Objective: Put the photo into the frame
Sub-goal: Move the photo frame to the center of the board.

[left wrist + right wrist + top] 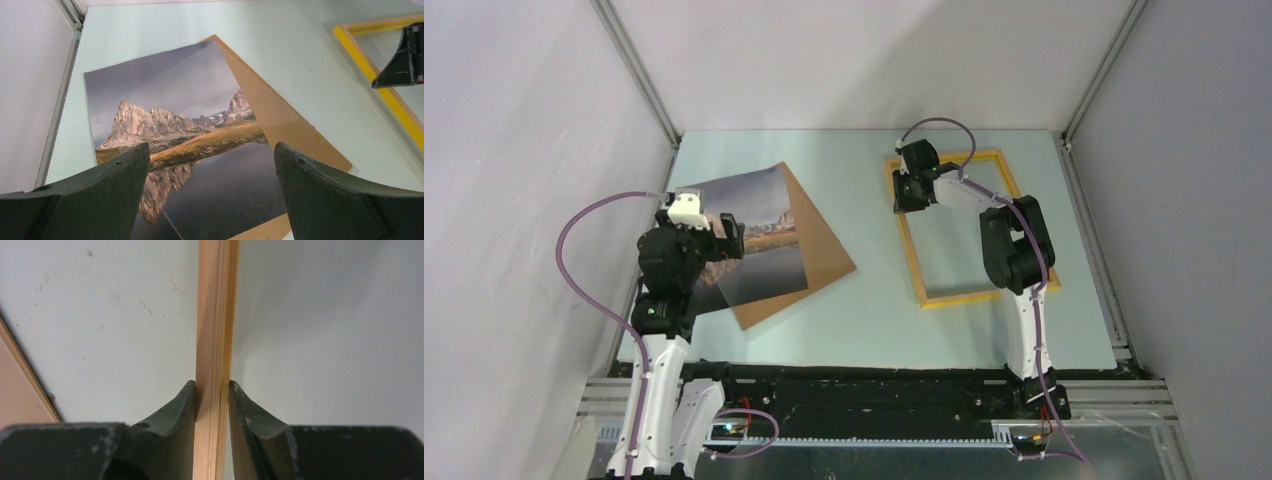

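Note:
The photo (764,240), a mountain mirrored in a lake, lies face up at the left, partly overlapping a brown board. My left gripper (727,238) hovers over its near-left part. In the left wrist view the left gripper (211,148) stands wide open with the photo (200,125) showing between the fingers, nothing held. The frame (913,255), with narrow yellow-orange edges, lies at the right. My right gripper (908,196) is at its far-left corner area. In the right wrist view the right gripper (212,386) is shut on the frame's wooden rail (216,315).
A brown backing board (826,252) lies under the photo and sticks out to its right, also visible from the left wrist (280,117). Grey enclosure walls ring the pale table (874,310). The right arm (1014,245) covers the frame's right edge.

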Tool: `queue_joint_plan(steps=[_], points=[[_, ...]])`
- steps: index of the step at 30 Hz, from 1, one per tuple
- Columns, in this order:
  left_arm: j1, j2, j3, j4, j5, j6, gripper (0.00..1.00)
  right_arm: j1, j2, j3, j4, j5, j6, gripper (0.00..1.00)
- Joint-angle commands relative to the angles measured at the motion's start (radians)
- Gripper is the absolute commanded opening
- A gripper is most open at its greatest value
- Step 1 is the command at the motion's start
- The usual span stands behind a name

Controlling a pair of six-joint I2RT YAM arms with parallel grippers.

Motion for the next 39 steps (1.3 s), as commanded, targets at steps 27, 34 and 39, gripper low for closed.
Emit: queue_joint_plan(steps=[27,34,39], points=[[0.009,-0.038,-0.017,0.039,-0.005,0.030,0.98,0.067,0.073,0.052,0.008,-0.010,0.018,0.39],[0.009,-0.042,-0.027,0.038,-0.018,0.041,0.98,0.094,0.041,0.045,0.019,0.008,-0.016,0.70],[0.008,-0.018,-0.027,0.033,-0.055,0.042,0.98,0.139,-0.041,0.010,0.083,0.028,-0.069,0.87]])
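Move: Between the right fingers, the photo frame's left bar is already pinched; the frame's middle lies about 12 cm to the right of this hand and 4 cm back. The photo's middle stands some 28 cm to the hand's left and 6 cm back, with the brown backing board under it centred about 23 cm left and 8 cm back. From the left hand, the frame's middle is roughly 14 cm ahead, 46 cm right and 21 cm below. Drawing the photo frame by its left bar, the right hand eases left towards the photo and backing board, about 5 cm in all, sinking a centimetre or two on the way after a brief nudge forward. Near the end the fingers open wide, giving up their pinch but still straddling the bar, the right finger close against its inner side, while the wrist turns some 5 degrees counter-clockwise. ##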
